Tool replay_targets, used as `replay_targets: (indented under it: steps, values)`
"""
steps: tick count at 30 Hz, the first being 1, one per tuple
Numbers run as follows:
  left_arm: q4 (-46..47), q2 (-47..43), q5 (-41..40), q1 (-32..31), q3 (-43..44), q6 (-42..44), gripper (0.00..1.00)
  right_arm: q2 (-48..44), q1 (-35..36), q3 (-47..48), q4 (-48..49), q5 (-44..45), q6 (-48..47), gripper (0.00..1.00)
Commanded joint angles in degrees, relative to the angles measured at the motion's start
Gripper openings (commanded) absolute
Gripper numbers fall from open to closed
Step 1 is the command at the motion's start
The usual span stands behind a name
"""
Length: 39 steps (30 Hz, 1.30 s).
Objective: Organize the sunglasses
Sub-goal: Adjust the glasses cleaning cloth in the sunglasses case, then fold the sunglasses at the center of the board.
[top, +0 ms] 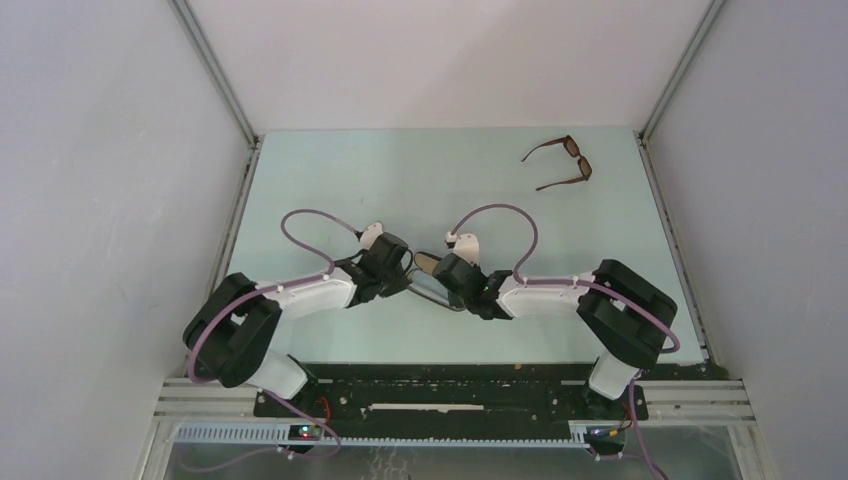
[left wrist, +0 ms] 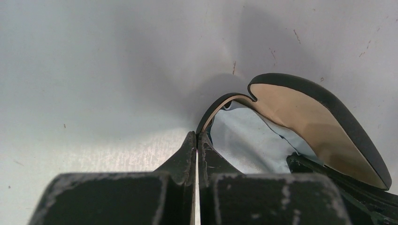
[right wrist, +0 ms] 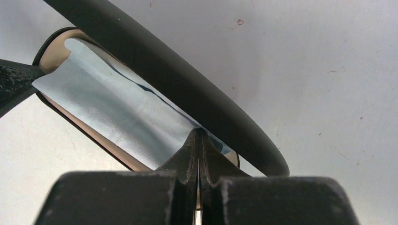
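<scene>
The brown-framed sunglasses [top: 560, 162] lie unfolded at the table's far right, well away from both arms. An oblong black case [top: 428, 268] with tan lining lies ajar at mid-table between my two grippers. My left gripper [top: 405, 275] is shut, its tips [left wrist: 197, 135] meeting right at the end of the case's rim [left wrist: 319, 93]. My right gripper [top: 447, 275] is shut too, its tips [right wrist: 199, 131] pressed against a light blue cloth [right wrist: 108, 103] inside the case, under the black lid [right wrist: 164, 70]. Whether either one pinches anything cannot be made out.
The pale green table [top: 400, 180] is boxed in by grey walls left, right and behind. The right arm's finger [left wrist: 328, 173] shows in the left wrist view, and the left arm's finger [right wrist: 14, 84] shows in the right wrist view.
</scene>
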Motion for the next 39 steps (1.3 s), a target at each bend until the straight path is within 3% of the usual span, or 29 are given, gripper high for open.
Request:
replay_targets:
  steps: [1,9,14,18,28,33,39]
  values:
    - [0.44,-0.33,-1.33,-0.43,-1.02,-1.39,0.0,-2.59,1.68,0.87,-1.54,4.36,-1.18,0.0]
    - [0.38,-0.81,-1.58,-0.42,-1.25,-1.8,0.0,-16.23,2.82,0.87,-3.79,4.25,-2.39,0.07]
    - [-0.15,-1.06,-1.67,-0.41,-1.11,-1.75,0.02,-22.53,0.94,0.71,-7.86,8.93,-3.28,0.16]
    - [-0.41,-1.68,-2.15,-0.45,-1.4,-2.83,0.16,-26.94,-6.88,-4.01,-8.19,5.97,-1.17,0.19]
    - [-0.64,-7.79,-2.65,-0.41,-2.59,-2.14,0.34,-35.68,-23.66,-9.27,-12.36,-2.06,-1.8,0.36]
    - [-1.82,-12.82,-3.33,-0.42,-2.67,-1.14,0.47,-36.82,-30.8,-8.47,-14.09,-2.72,-1.57,0.53]
    - [-3.92,-18.63,-4.94,-0.39,-2.26,-0.2,0.52,-32.76,-42.38,-5.17,-14.11,-8.31,1.58,0.57]
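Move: From the right hand, shut at the near right part of the case, the sunglasses lie about 33 cm ahead and 26 cm to the right. The cleaning cloth's middle, in the open case, is some 5 cm left and 2 cm ahead of that hand, the case lid 6 cm ahead and 2 cm left. The left hand is at the case's left end, with the cloth's middle about 6 cm right, 2 cm back and slightly lower. Right hand lifts off the cloth, then sweeps some 20 cm right; left releases the case, rises 6 cm; both open. ##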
